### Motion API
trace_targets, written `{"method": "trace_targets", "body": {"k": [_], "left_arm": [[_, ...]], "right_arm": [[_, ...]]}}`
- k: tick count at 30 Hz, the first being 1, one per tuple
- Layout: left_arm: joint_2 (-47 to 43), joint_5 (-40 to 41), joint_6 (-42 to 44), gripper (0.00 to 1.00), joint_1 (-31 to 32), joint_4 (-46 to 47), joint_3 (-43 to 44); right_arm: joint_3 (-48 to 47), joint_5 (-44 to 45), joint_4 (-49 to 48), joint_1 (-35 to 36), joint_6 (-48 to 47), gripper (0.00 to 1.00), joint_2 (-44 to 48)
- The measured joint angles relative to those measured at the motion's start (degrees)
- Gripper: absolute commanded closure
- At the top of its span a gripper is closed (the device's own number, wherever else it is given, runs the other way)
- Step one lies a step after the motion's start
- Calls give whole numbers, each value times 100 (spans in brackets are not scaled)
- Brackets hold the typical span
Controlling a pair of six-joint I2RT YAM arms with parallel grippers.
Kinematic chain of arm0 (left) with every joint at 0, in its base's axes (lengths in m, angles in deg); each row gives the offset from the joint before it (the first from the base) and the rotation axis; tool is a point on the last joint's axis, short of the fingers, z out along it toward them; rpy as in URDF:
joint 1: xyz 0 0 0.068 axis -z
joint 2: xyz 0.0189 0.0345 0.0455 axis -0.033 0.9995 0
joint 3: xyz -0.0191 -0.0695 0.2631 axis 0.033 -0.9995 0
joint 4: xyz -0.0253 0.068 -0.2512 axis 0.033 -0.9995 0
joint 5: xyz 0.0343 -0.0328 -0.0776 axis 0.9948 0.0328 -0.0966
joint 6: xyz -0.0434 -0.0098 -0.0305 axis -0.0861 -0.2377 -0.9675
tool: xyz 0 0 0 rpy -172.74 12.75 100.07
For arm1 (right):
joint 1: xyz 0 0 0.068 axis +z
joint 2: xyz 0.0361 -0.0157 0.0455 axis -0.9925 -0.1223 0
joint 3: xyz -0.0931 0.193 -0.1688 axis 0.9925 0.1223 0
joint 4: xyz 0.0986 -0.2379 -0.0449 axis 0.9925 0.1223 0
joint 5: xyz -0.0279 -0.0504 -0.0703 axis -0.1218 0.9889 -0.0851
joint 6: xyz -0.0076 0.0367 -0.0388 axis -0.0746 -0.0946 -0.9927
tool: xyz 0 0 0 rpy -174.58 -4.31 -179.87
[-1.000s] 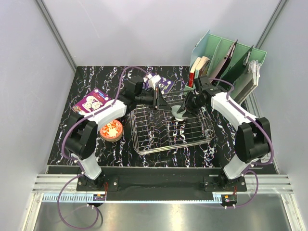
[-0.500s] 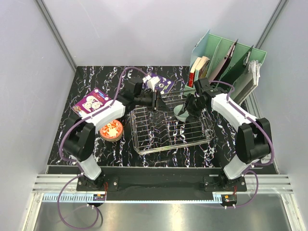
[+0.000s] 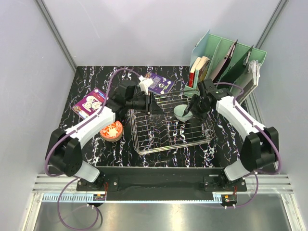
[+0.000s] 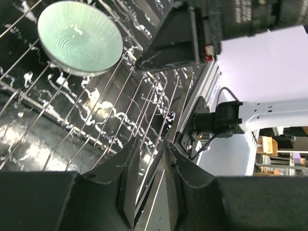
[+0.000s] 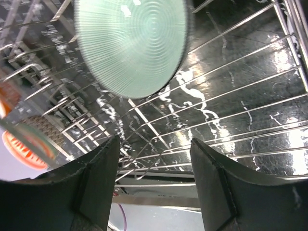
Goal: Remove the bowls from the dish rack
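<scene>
The chrome wire dish rack (image 3: 159, 139) sits mid-table. A pale green ribbed bowl (image 3: 183, 113) rests in its right rear part; it also shows in the left wrist view as the bowl (image 4: 79, 37) and, blurred, in the right wrist view as the bowl (image 5: 131, 43). My right gripper (image 3: 191, 109) is open just right of it, its jaws (image 5: 154, 144) wide with only rack wires between them. My left gripper (image 3: 155, 108) hovers over the rack's rear left, jaws (image 4: 151, 166) slightly apart and holding nothing. A red-orange patterned bowl (image 3: 111, 130) stands on the table left of the rack.
A mint-green file organizer (image 3: 231, 62) with books stands at the back right, close behind my right arm. Two purple-and-white packets (image 3: 91, 102) (image 3: 161, 84) lie at the back left and back centre. The black marbled table (image 3: 226, 154) ends near the arm bases.
My right gripper has opened off the green bowl and drawn back to the right. My left arm has swung back and leftward, its jaws parting slightly.
</scene>
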Motion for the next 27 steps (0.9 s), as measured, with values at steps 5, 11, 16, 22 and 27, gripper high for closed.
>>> {"method": "trace_targets", "body": {"k": [5,11,16,22,27], "left_arm": [[-184,66,68,71,-83,-63,-249],[-345,149,149,71,-168,-197,-533],[-479,179,201,71,-201,-278,-634],[-612,208,236,71,-234,-299,-684],[-739,280,258,71,-256,-319,-890]], "right_arm": [[-42,146,96,0,90,31,-426],[-398,356,179,-11,177,30,-730],[-560,476,177,-48,267,30,-761],[-577,470,177,-144,343,32,-986],[-564,470,168,-197,382,37,-1196]]}}
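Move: The pale green bowl sits in the rack about 4 cm ahead of the right hand, 4 cm to its left and 7 cm below. The rack's middle is level with that hand, 9 cm left; the purple book lies some 20 cm ahead and 17 cm left, and the green file holder roughly 17 cm ahead and 16 cm right. From the left hand the bowl is about 5 cm ahead, 12 cm right and 15 cm lower. The green bowl's right-hand rim is what the open right fingers come down around: the hand dips, reaches forward about 3 cm with a slight lift, then sinks again to some 4 cm below its start, easing slightly right and turning about 10 degrees. Meanwhile the left hand, empty and half closed, withdraws leftward about 4 cm and lower, away from the bowl. ##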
